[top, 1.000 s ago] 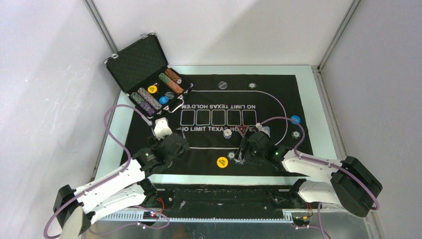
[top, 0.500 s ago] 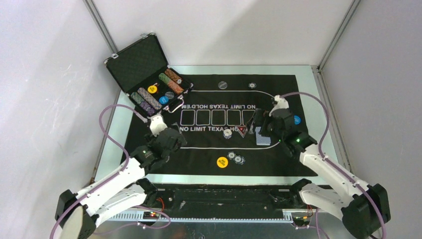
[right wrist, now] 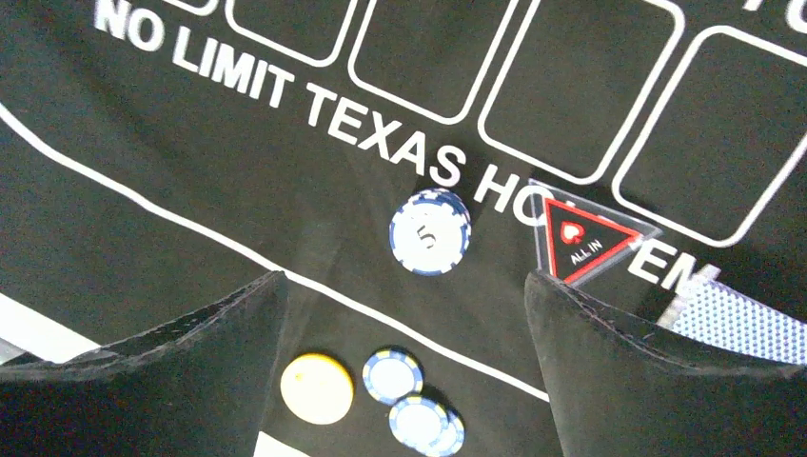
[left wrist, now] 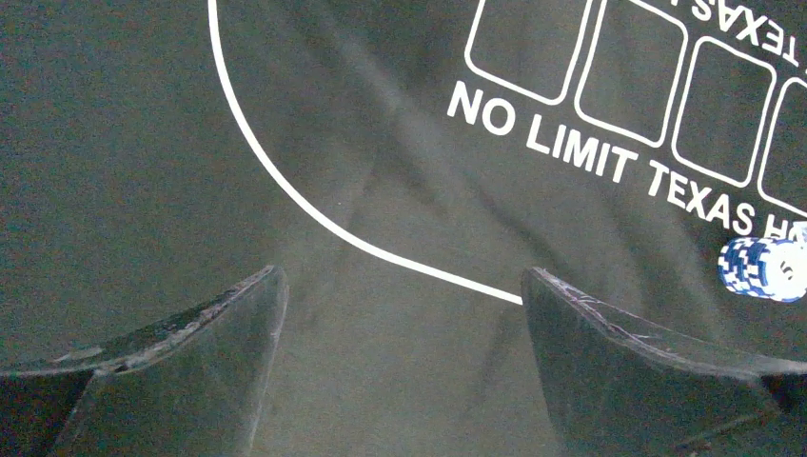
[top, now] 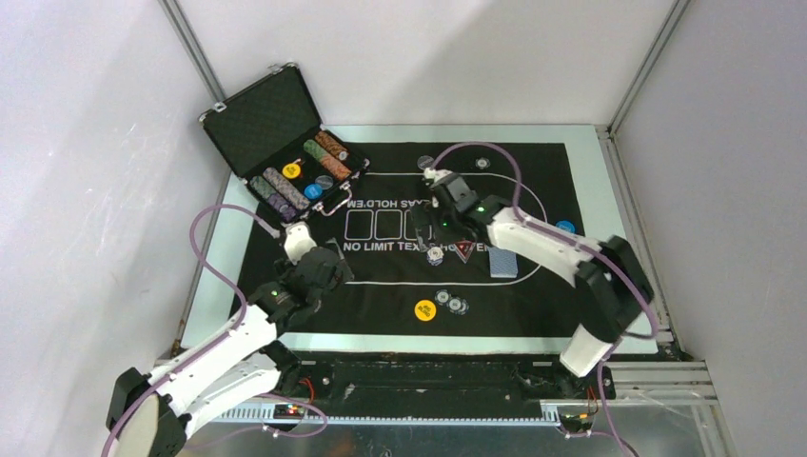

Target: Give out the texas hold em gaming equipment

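My right gripper (top: 425, 226) (right wrist: 402, 286) hangs open and empty high over the middle of the black mat (top: 381, 295). Below it a pale-and-blue chip stack (right wrist: 430, 233) (top: 435, 254) stands beside the red-black triangle marker (right wrist: 582, 241) (top: 463, 250). Blue-backed cards (right wrist: 738, 319) (top: 503, 264) lie to the marker's right. Nearer the front lie a yellow disc (top: 425, 309) (right wrist: 317, 387) and loose chips (top: 450, 302) (right wrist: 392, 375). A blue disc (top: 565, 228) rests at the right. My left gripper (top: 331, 262) (left wrist: 400, 281) is open over bare mat, far left of the chip stack (left wrist: 761, 269).
An open black case (top: 249, 124) with rows of chips and discs stands at the mat's far left corner. A dark disc (top: 424, 162) and a single chip (top: 483, 163) lie along the far edge. The right forearm (top: 533, 238) crosses the mat's right half.
The right gripper opened and left chips beside the yellow disc. It then swung from the near edge past the right side to the mat's middle. The left arm barely moved.
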Controlling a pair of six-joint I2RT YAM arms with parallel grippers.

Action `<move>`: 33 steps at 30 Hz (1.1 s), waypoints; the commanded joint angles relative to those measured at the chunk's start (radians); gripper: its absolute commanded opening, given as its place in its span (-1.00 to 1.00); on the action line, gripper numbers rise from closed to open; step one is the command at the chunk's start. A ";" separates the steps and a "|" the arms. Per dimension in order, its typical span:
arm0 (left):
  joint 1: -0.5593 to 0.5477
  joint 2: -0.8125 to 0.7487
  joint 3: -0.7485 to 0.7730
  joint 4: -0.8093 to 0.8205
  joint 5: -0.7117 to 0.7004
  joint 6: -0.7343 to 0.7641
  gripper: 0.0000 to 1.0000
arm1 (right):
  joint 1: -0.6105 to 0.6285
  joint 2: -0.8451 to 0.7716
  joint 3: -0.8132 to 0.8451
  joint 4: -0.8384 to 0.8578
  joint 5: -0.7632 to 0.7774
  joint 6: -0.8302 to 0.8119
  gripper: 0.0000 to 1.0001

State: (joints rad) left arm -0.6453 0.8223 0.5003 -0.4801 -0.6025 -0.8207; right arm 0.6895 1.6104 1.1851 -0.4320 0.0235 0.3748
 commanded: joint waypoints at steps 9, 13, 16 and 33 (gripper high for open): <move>0.007 -0.041 -0.029 0.014 -0.041 0.005 0.99 | 0.091 0.290 0.231 -0.207 0.170 -0.003 0.76; 0.007 -0.026 -0.025 0.013 -0.037 0.006 0.99 | 0.093 0.319 0.232 -0.199 0.163 0.000 0.69; 0.007 -0.022 -0.024 0.014 -0.034 0.008 0.99 | 0.092 0.331 0.232 -0.190 0.165 0.000 0.63; 0.007 -0.018 -0.026 0.025 -0.021 0.023 0.99 | 0.083 0.366 0.232 -0.145 0.167 0.010 0.17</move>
State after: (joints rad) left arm -0.6441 0.8009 0.4683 -0.4805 -0.6067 -0.8116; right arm 0.7769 1.9617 1.3796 -0.6041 0.1810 0.3752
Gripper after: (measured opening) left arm 0.996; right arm 0.618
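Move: The blue-and-white chip stack lies almost straight beneath the empty right hand, about 10 cm down, 1 cm to its left and 1 cm back. The ALL IN triangle is level with the stack, some 6 cm to its right, with the card deck about 9 cm farther right. The nearest loose blue chip is roughly 9 cm back from the stack, the yellow button about 12 cm back. From the left hand the stack is some 21 cm right and 7 cm ahead, 8 cm down. Downwards, quickly at first and then easing off, the right hand sinks about 9 cm onto the blue-and-white chip stack, shifting barely a centimetre left. Early on, the wrist tilts some 20 degrees so that the fingers point more steeply down; they narrow from nearly wide open to about two thirds, one on either side of the stack, not yet gripping it. ##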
